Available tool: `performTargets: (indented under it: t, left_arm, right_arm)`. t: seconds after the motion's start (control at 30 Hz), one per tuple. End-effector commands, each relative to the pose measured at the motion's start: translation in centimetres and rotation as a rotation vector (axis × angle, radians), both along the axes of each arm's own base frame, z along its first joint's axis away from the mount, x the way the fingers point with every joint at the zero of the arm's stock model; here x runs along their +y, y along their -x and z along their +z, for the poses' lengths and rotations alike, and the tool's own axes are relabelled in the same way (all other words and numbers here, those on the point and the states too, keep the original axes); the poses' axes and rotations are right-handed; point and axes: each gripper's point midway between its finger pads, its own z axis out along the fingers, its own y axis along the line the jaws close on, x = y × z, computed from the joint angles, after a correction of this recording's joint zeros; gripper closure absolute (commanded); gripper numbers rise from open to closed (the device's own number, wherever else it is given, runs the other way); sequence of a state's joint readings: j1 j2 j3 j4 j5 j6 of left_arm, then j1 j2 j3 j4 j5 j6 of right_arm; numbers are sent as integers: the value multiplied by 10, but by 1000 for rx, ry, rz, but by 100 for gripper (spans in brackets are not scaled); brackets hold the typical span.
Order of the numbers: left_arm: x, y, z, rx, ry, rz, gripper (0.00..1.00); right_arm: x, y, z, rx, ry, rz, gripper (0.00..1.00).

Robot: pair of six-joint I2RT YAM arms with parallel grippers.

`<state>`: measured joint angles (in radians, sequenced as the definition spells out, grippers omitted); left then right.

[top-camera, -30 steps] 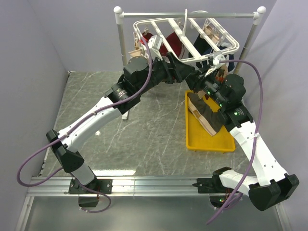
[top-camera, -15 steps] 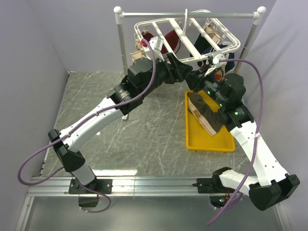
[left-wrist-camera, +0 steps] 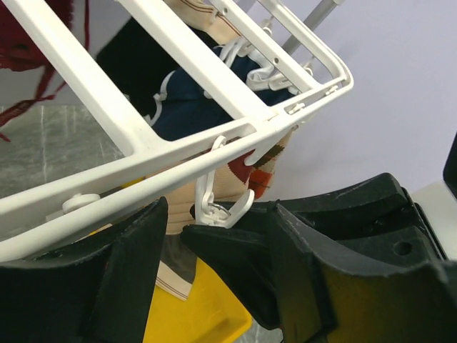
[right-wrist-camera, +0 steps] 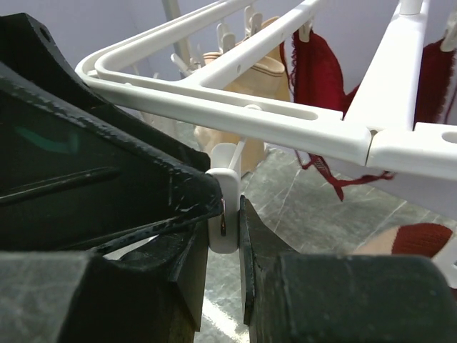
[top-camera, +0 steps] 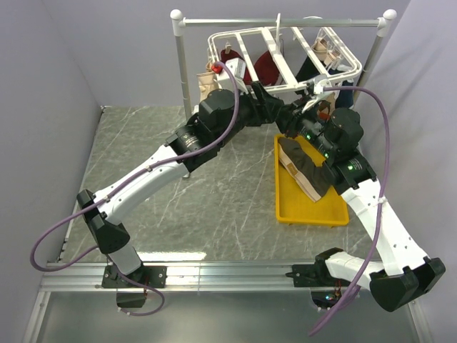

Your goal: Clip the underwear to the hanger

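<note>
The hanger [top-camera: 285, 53] hangs from the rail at the back, and its white slats fill the left wrist view [left-wrist-camera: 143, 153]. The underwear [top-camera: 303, 168] lies on the yellow tray [top-camera: 293, 211] and shows below my left fingers [left-wrist-camera: 175, 264]. My right gripper [right-wrist-camera: 225, 232] is shut on a small white clip [right-wrist-camera: 227, 204] dangling from the hanger's corner rail [right-wrist-camera: 235, 114]. My left gripper [left-wrist-camera: 214, 229] is open right beside it, its fingers either side of that clip [left-wrist-camera: 221, 204] and a right fingertip. The two grippers meet under the hanger's front edge, towards its left corner.
A white pole-and-rail stand [top-camera: 176, 43] carries the hanger. A maroon garment [top-camera: 264, 68], a beige garment [top-camera: 207, 82] and a dark navy one [top-camera: 307, 68] hang clipped to it. Grey walls close in on both sides.
My left arm has pushed further right and towards the hanger. The hanger has swung a little right and back. The right arm and the underwear have stayed put.
</note>
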<state>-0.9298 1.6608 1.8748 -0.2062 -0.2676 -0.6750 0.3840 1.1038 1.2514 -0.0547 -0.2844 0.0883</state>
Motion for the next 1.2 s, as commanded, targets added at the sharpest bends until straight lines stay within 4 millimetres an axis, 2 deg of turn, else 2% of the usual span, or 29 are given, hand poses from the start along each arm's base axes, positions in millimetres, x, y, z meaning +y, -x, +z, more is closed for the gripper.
performTargets:
  t: [0.0,0.33,0.47,0.57,0.6,0.67,0.7,0.77,0.8,0.83,0.93,1.03,1.17]
  left_arm:
    - [-1,-5,12,-22,19,7,37]
    - [-16,-2,28,-77,67,-65,40]
    - [-20,-8,23,-76,58,-64,51]
    - [-19,-9,21,-73,54,-61,63]
    - [-19,-10,21,-73,52,-57,69]
    - [-17,-12,20,-71,47,-53,73]
    - [-16,-13,18,-71,44,-50,78]
    - [-13,-14,19,-65,51,-46,85]
    - [-13,-14,17,-62,51,-49,93]
    - [-11,-15,17,-59,49,-43,97]
    - [-9,-16,16,-55,52,-46,100]
    - [-9,-17,14,-46,60,-59,100]
    - [-9,-17,13,-42,63,-71,100]
  right_arm:
    - [5,16,42,-99,-43,42,100]
    - [9,17,42,-103,-41,70,100]
    - [10,19,44,-106,-41,77,100]
    - [10,20,44,-109,-40,77,100]
    - [10,20,44,-109,-39,78,100]
    - [10,20,43,-105,-38,80,100]
    - [10,20,42,-107,-33,81,100]
    - [10,20,40,-100,-31,80,88]
    - [10,20,39,-98,-27,78,81]
    - [10,20,37,-99,-21,78,68]
    - [6,21,32,-96,-1,67,52]
    - [1,25,28,-102,21,51,41]
    - [-7,30,17,-81,47,31,34]
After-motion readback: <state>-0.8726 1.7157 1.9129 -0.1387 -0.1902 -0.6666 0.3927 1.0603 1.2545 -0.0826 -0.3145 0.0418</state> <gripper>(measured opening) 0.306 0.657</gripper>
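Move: The white clip hanging from the hanger's front bar is already between my open left fingers, roughly 2 cm ahead, 1 cm to the right and 1 cm up; the bar crosses some 4 cm above that hand, 2 cm ahead and 1 cm right. The patterned underwear hangs about 8 cm ahead, 12 cm right and 5 cm lower, the maroon bra around 15 cm ahead, 2 cm left and level. My right hand holds that clip at its fingertips. While my right hand keeps its pinch on the clip, I shift my left hand about 1.5 cm right and 1 cm up, then shut its fingers on the clip and ease it forward a couple of centimetres. Once the left grip is on, I open my right fingers and draw that hand back nearly 2 cm, slightly upward. ##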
